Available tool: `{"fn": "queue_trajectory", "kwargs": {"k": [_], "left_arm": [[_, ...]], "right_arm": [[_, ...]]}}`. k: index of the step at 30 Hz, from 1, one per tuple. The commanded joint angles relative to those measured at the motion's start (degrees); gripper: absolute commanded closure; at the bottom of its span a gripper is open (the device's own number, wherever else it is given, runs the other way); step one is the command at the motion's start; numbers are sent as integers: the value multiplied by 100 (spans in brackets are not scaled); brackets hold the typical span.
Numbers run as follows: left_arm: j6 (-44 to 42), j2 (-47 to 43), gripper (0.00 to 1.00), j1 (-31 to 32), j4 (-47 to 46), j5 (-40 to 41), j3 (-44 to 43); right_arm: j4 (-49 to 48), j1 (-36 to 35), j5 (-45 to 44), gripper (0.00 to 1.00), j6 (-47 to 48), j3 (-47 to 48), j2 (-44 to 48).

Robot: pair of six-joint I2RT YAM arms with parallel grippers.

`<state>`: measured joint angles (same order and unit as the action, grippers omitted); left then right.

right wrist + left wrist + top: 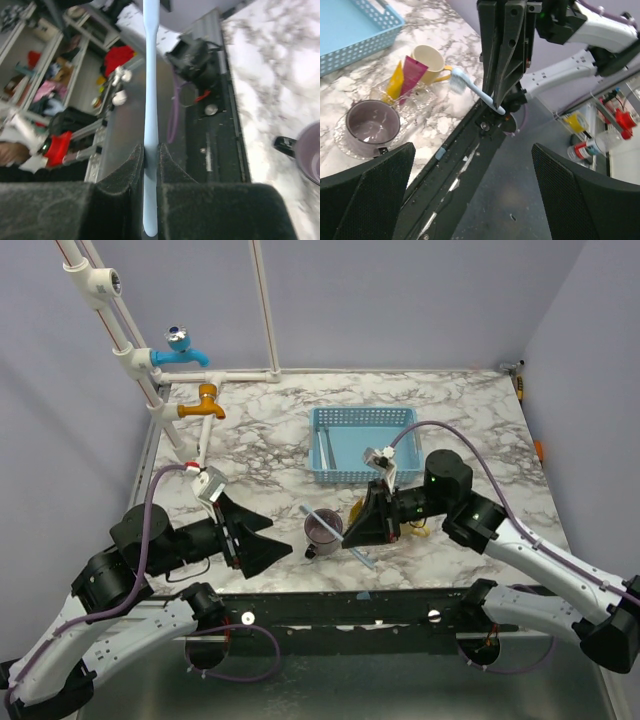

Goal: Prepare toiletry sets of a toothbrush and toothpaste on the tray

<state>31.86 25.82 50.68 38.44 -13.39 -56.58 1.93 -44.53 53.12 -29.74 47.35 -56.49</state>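
My right gripper (358, 538) is shut on a light blue toothbrush (364, 559), held high above the table beside the mauve cup (323, 530). In the right wrist view the toothbrush handle (151, 100) runs straight up from between the closed fingers (127, 170). The yellow toothpaste (396, 81) and the magenta toothpaste (413, 74) stand together in a clear glass next to a cream mug (431, 61). The blue tray (362, 445) sits behind them with something long and thin in it. My left gripper (268, 537) hangs open to the left of the cup, holding nothing.
A blue tap (182, 348) and an orange tap (205, 400) stick out from white pipes at the back left. The black frame rail (330, 605) runs along the table's near edge. The right arm (470, 515) covers the mug and the tubes from above.
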Motion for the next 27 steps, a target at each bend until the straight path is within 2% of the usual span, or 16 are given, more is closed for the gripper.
{"fn": "queue_trajectory", "kwargs": {"k": [1,7,14,23,27], "left_arm": [[-247,25,1,-23,-90,-864,-148],[-307,6,1,-23,-152,-1487,-165],[-382,50,4,-23,49,-1719,-189],[-434,130,29,-24,50,-1965,-184],[-452,177,35,-23,64,-1992,-212]], "right_arm": [[-754,-541,727,99,-242,-26,-179],[-914,-1178,675,99,-141,113,-506],[-1108,-1405,542,99,-160,199,-716],[-1037,-1503,417,100,-117,340,-857],[-1006,-1536,354,99,-101,360,-885]]}}
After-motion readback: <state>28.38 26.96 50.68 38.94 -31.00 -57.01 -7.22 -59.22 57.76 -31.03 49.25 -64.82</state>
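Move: The pale-blue toothbrush is already in the right gripper; its bristle head lies about 5 cm ahead and 4 cm right of the left hand point, roughly level. For the right hand, the open left fingertips are some 12 cm straight left at similar height. The purple-grey mug stands about 14 cm ahead and 4 cm left of the right hand, the yellow toothpaste about 15 cm ahead and 4 cm right, both roughly 20 cm below. The toothbrush is carried back about 7 cm by the right hand, first mostly back, then easing left nearly 4 cm, and swings some 20 degrees counter-clockwise in a kept grip, its head led between the left fingers. The left hand draws back about 5 cm, turning nearly 20 degrees clockwise to face it, then starts closing its wide-open fingers, by about a third. ##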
